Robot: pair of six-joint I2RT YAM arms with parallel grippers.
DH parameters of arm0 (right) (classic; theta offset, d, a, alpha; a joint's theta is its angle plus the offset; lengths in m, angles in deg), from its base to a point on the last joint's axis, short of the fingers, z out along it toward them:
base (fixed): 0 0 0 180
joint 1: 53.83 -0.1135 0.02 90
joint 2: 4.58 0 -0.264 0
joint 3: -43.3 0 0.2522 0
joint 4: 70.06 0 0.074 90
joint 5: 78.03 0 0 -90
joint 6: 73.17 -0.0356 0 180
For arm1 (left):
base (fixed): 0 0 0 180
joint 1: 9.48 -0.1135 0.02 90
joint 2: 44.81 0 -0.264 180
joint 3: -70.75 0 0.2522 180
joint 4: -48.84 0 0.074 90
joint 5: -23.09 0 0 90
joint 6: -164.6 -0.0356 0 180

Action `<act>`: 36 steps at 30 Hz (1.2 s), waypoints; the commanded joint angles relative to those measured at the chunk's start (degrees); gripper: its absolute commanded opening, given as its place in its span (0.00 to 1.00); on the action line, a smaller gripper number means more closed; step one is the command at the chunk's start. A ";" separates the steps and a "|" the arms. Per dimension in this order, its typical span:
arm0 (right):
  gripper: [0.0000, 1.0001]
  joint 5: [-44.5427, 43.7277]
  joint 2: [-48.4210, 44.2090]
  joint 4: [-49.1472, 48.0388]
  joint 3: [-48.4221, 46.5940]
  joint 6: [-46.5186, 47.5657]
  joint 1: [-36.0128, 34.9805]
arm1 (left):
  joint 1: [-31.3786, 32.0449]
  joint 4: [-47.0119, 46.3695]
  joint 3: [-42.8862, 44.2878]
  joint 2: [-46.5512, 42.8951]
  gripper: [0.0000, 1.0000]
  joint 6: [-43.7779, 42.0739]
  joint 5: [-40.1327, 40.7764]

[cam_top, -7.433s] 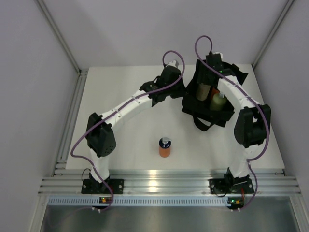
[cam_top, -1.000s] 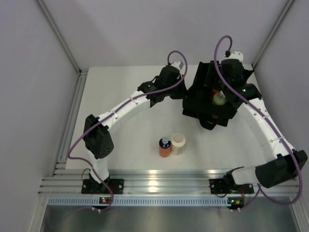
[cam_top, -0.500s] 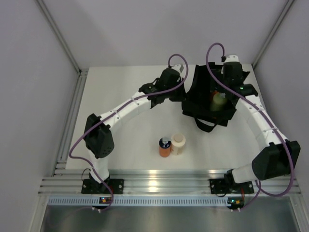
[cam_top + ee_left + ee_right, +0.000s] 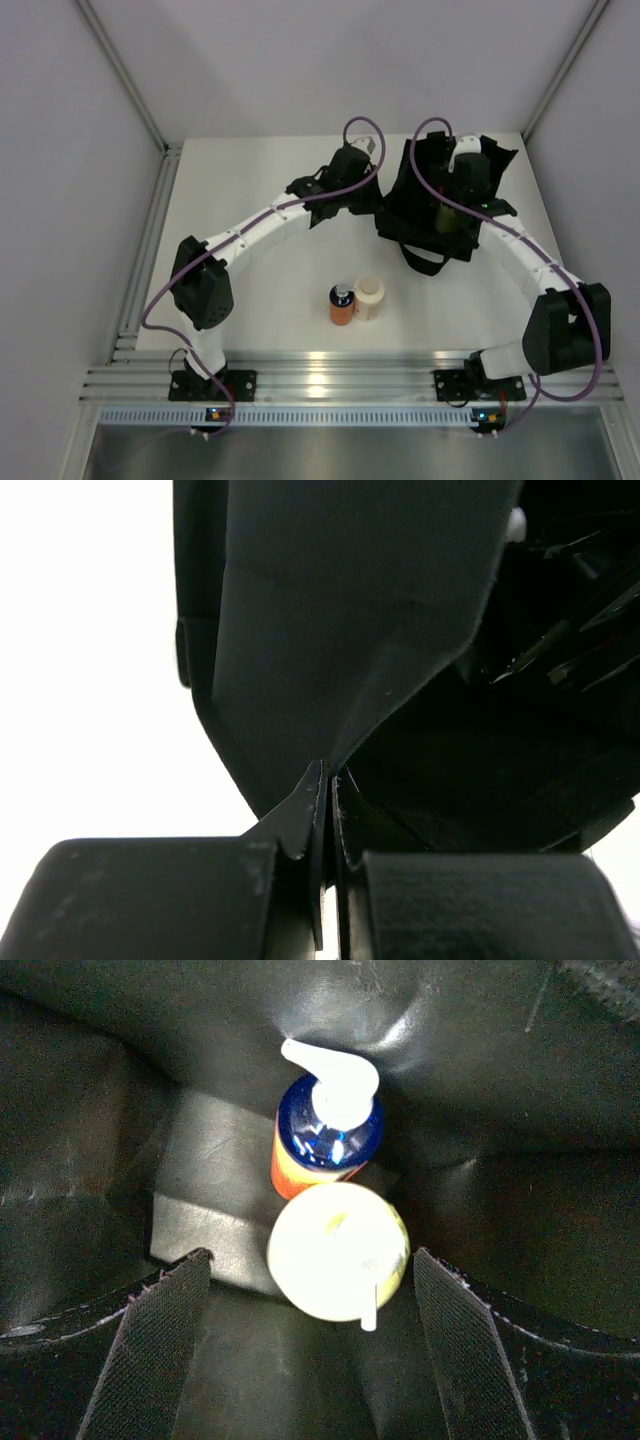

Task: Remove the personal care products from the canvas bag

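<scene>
The black canvas bag (image 4: 425, 235) stands at the back right of the table. My left gripper (image 4: 328, 802) is shut on the fabric of its left rim (image 4: 350, 610). My right gripper (image 4: 312, 1350) hangs open inside the bag, its fingers (image 4: 160, 1350) either side of and just above a yellow-green bottle with a white top (image 4: 338, 1250). Right behind that bottle and touching it stands an orange bottle with a blue collar and white pump (image 4: 325, 1145). Out on the table stand an orange bottle with a dark cap (image 4: 341, 305) and a beige cylinder (image 4: 369, 297), side by side.
The bag's soft walls (image 4: 500, 1080) close in around the right gripper. A black strap loop (image 4: 420, 262) lies on the table in front of the bag. Grey panels enclose the table; a metal rail (image 4: 330, 380) runs along its near edge.
The right gripper has moved slightly up and toward the bag's middle, over the yellow-green bottle. The left gripper keeps its hold on the rim. The orange bottle on the table has not moved; the beige cylinder is new beside it.
</scene>
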State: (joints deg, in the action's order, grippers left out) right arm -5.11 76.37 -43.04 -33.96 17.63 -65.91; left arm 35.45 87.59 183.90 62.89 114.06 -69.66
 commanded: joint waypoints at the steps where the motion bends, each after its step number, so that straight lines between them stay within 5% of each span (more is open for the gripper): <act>1: 0.80 0.64 -3.60 -12.02 3.20 1.49 0.47 | -0.01 -0.03 -2.80 -3.28 0.00 0.27 -0.25; 36: 0.75 -3.48 17.05 -17.65 -13.49 3.59 3.29 | 0.07 0.06 -0.69 -4.16 0.00 0.44 1.60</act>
State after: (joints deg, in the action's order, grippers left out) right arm -8.15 92.94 -57.47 -44.54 20.73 -63.75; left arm 35.43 86.50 182.11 61.56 115.57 -67.69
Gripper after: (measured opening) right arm 0.756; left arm 0.019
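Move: The orange pump bottle with the blue collar still stands in the canvas bag, about 12 cm ahead of the open right hand, level with it sideways and some 13 cm lower. On the way to it the yellow-green pump bottle stands about 6 cm ahead, also straight on and 13 cm down; the bag's far rim is roughly 18 cm ahead, near hand height. From the left hand the orange bottle lies about 14 cm ahead, 18 cm right and 15 cm down. Towards the orange pump bottle at the back of the canvas bag, over the nearer yellow-green one, the right hand reaches forward about 9 cm at nearly constant height, its jaws staying wide open. It drifts a centimetre or so right late on, and the fingers tip up by some 10 degrees. The left hand stays put, keeping its pinch on the bag's left edge. ##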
